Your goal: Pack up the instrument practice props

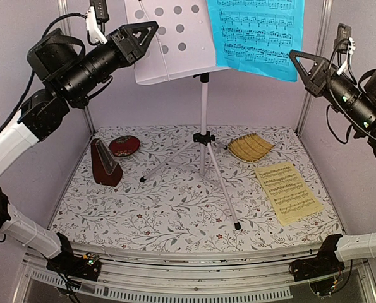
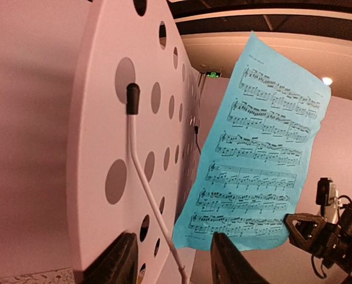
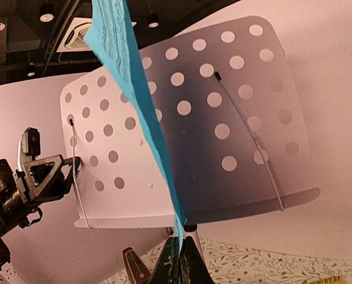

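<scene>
The silver music stand (image 1: 203,136) stands at mid-table, its perforated desk (image 1: 175,44) up high. The blue music sheet (image 1: 257,35) hangs in the air to the right of the desk, and my right gripper (image 3: 180,239) is shut on its lower edge. My left gripper (image 2: 173,236) is open at the desk's left edge, with the desk's white wire page holder (image 2: 143,177) running between its fingers. A dark red-brown metronome (image 1: 104,163) stands at the left of the mat. The pale-yellow music sheet (image 1: 287,192) lies flat at the right.
A red round dish (image 1: 124,146) sits behind the metronome. A yellow woven mat piece (image 1: 251,148) lies at the back right. The tripod legs (image 1: 222,186) spread across the floral table cover (image 1: 175,214). Walls close in on three sides.
</scene>
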Motion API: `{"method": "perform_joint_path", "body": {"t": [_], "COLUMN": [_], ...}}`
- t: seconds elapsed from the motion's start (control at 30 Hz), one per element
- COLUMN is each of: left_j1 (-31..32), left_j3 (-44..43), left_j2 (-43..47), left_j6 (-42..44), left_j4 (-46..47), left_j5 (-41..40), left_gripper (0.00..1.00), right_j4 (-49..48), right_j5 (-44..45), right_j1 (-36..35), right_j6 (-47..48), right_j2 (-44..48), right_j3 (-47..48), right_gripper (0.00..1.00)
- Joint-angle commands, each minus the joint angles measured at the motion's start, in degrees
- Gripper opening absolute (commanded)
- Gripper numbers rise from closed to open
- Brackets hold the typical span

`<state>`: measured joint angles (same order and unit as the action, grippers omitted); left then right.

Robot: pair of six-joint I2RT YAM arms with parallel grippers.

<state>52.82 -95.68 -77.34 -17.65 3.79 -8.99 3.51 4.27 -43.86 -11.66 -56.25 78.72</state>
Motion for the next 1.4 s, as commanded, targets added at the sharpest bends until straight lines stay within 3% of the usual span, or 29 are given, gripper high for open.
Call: {"method": "perform_joint_path", "body": {"t": [0.0,0.1,0.23,0.63,1.0,1.1,1.37], "left_j1": [0.01,0.02,0.01,-0.15,-0.77,-0.94,-1.05], "left_j3": [3.56,7.14,11.83,25.48,40.51,43.94,49.33], "left_j2": [2.84,4.27,5.28,10.98,14.3,12.98,7.29], "left_j6": [2.18,4.74,7.17,8.05,2.72,0.67,-3.39], "left_j4": [2.15,2.35,2.04,7.51,12.4,14.78,21.13], "left_j5": [4.69,8.62,13.59,21.83,22.0,21.41,21.75], "left_gripper": [0.53,0.67,0.78,0.86,0.87,0.87,0.86], "right_j4": [8.15,13.45,19.36,20.6,17.21,18.2,17.87], "right_j5": [-1.47,-0.18,4.14,5.05,-24.07,-26.6,-31.59], "right_j1": [0.17,0.12,0.14,3.36,28.93,35.89,46.29], "right_j6": [-0.79,-2.52,-5.08,-14.81,-18.83,-18.27,-20.66], "right_j2": [2.11,4.4,7.0,6.78,-2.11,-3.68,-8.07], "right_j3": [-4.35,-6.94,-10.79,-28.1,-40.62,-42.03,-46.23], "right_gripper": [0.01,0.01,0.01,0.01,0.0,0.0,0.01]}}
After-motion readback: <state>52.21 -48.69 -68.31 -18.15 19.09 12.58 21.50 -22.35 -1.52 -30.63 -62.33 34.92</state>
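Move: The yellow sheet, where the held blue sheet is being taken, lies on the table about 55 cm below the right hand, some 16 cm to its right and 10 cm farther out. At that same level, the woven basket is roughly 32 cm ahead and 5 cm right, and the stand's near foot 6 cm back and 5 cm left. From the left hand, the yellow sheet is about 43 cm right, 6 cm ahead and 60 cm down. Keeping the blue sheet pinched by its lower right corner, the right hand sinks about 45 cm towards the yellow sheet, first nearly straight down, then also swinging some 13 cm right, while the wrist tips fingers-down. The left hand opens wider at the desk's left holding arm, backs away and drops about 27 cm, empty. ##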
